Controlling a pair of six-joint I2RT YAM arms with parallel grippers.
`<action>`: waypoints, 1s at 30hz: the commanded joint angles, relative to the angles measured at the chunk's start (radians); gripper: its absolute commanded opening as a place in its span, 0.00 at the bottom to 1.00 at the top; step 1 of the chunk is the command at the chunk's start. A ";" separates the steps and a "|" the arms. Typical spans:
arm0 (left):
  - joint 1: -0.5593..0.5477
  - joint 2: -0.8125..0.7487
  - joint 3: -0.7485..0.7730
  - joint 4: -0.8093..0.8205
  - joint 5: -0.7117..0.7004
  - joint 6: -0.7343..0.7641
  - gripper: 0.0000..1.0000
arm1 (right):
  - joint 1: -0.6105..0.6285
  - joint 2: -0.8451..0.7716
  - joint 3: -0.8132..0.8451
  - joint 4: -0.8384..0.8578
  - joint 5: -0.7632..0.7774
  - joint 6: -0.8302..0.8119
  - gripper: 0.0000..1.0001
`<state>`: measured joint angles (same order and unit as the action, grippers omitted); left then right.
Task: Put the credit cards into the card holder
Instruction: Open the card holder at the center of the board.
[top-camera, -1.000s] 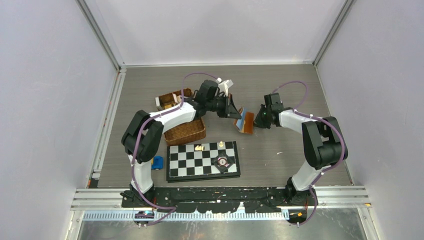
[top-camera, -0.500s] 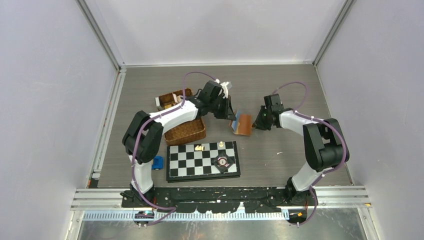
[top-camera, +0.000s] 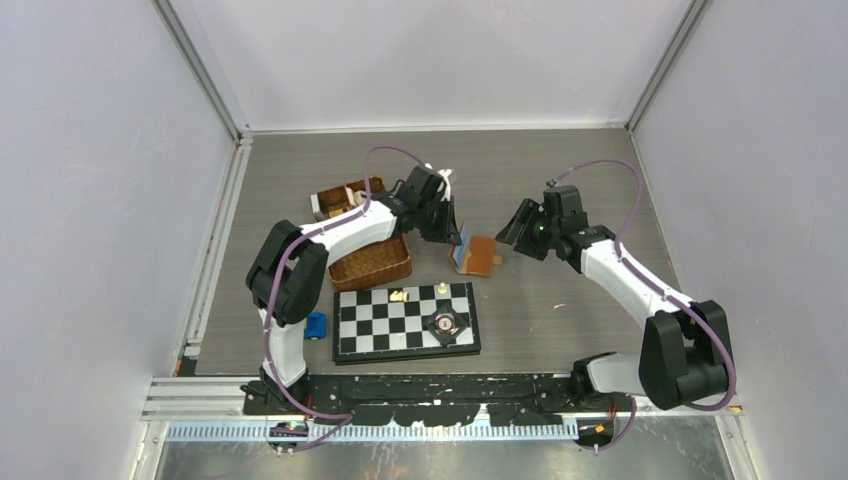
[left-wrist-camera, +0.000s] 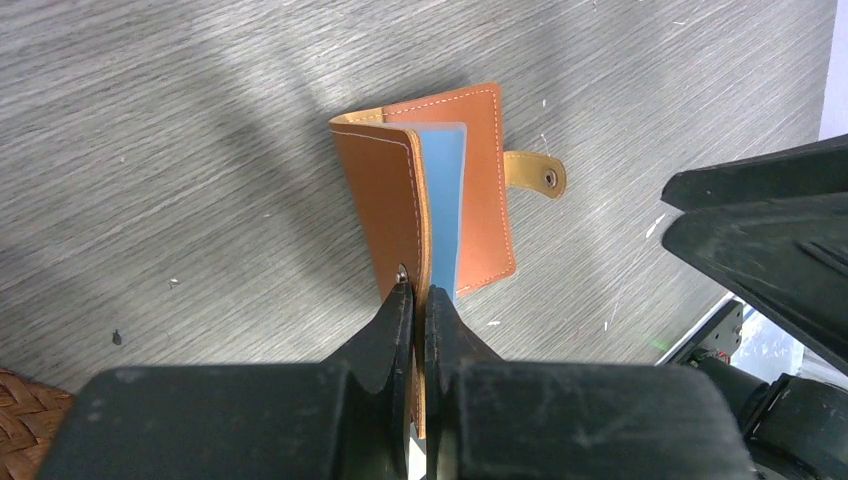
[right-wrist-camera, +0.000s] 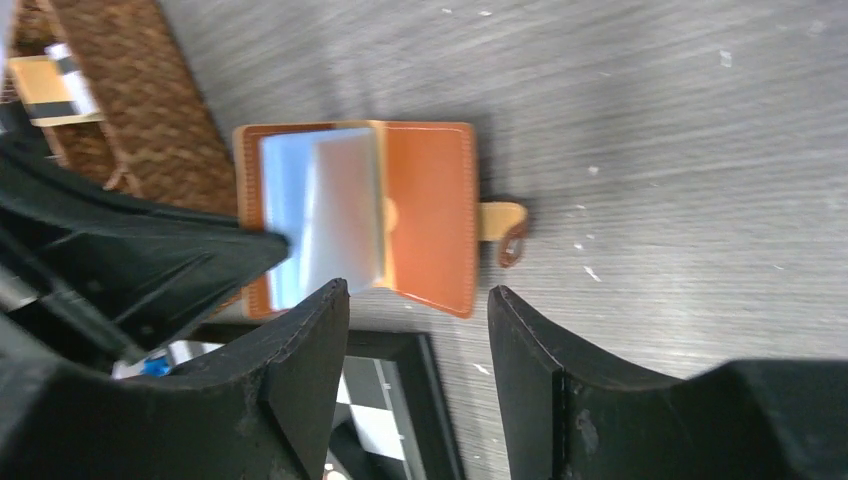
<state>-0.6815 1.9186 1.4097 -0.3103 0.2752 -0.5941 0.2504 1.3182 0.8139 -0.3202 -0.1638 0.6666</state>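
Note:
The tan-brown card holder (top-camera: 482, 252) is open on the table between the arms, its snap-tab strap (left-wrist-camera: 535, 172) pointing right. A pale blue credit card (left-wrist-camera: 445, 200) sits inside it, against the left flap. My left gripper (left-wrist-camera: 418, 290) is shut on the edge of that left flap and holds it upright. The top view shows the left gripper (top-camera: 452, 232) just left of the holder. My right gripper (right-wrist-camera: 415, 290) is open with nothing between its fingers, hanging above and to the right of the holder (right-wrist-camera: 430, 220). From above, the right gripper (top-camera: 512, 234) stands apart from the holder.
A chessboard (top-camera: 405, 320) with a few pieces lies in front of the holder. A wicker basket (top-camera: 370, 262) and a smaller brown box (top-camera: 345, 197) stand to the left, under the left arm. A small blue object (top-camera: 316, 324) lies left of the board.
My right gripper has opened, let go and moved up. The card holder has moved slightly left and down, still in my left gripper.

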 joint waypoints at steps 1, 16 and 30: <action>-0.001 -0.003 0.009 0.013 -0.009 0.006 0.00 | 0.023 -0.011 -0.011 0.124 -0.085 0.077 0.59; -0.002 0.003 0.009 0.018 0.014 -0.005 0.00 | 0.140 0.245 0.077 0.309 -0.081 0.187 0.62; 0.000 0.006 0.006 0.011 0.022 0.007 0.00 | 0.142 0.328 0.050 0.275 -0.007 0.193 0.19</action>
<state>-0.6804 1.9263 1.4097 -0.3153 0.2775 -0.5941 0.3862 1.6436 0.8585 -0.0544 -0.2085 0.8600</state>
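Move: The right hand, empty and open, has the card holder's inner sleeve about 10 cm to its left, 2 cm farther out and 6 cm below. The holder's back panel lies 4 cm to the right of that sleeve, flat on the table, with the strap flap 3 cm right of the panel. The chessboard's middle is roughly 12 cm back and 24 cm left of the hand. From the left hand, already pinching the cover, the sleeve lies some 4 cm right, 1 cm ahead and 5 cm down. Leftward goes the right hand, about 8 cm in over the open card holder, first lifting slightly, then sinking to end some 5 cm lower and a little farther forward, rolling about 10 degrees on the way. Its wide-open fingers close near the end, pinching the free edge of the inner sleeve. The left hand stays put, still gripping the raised cover. ##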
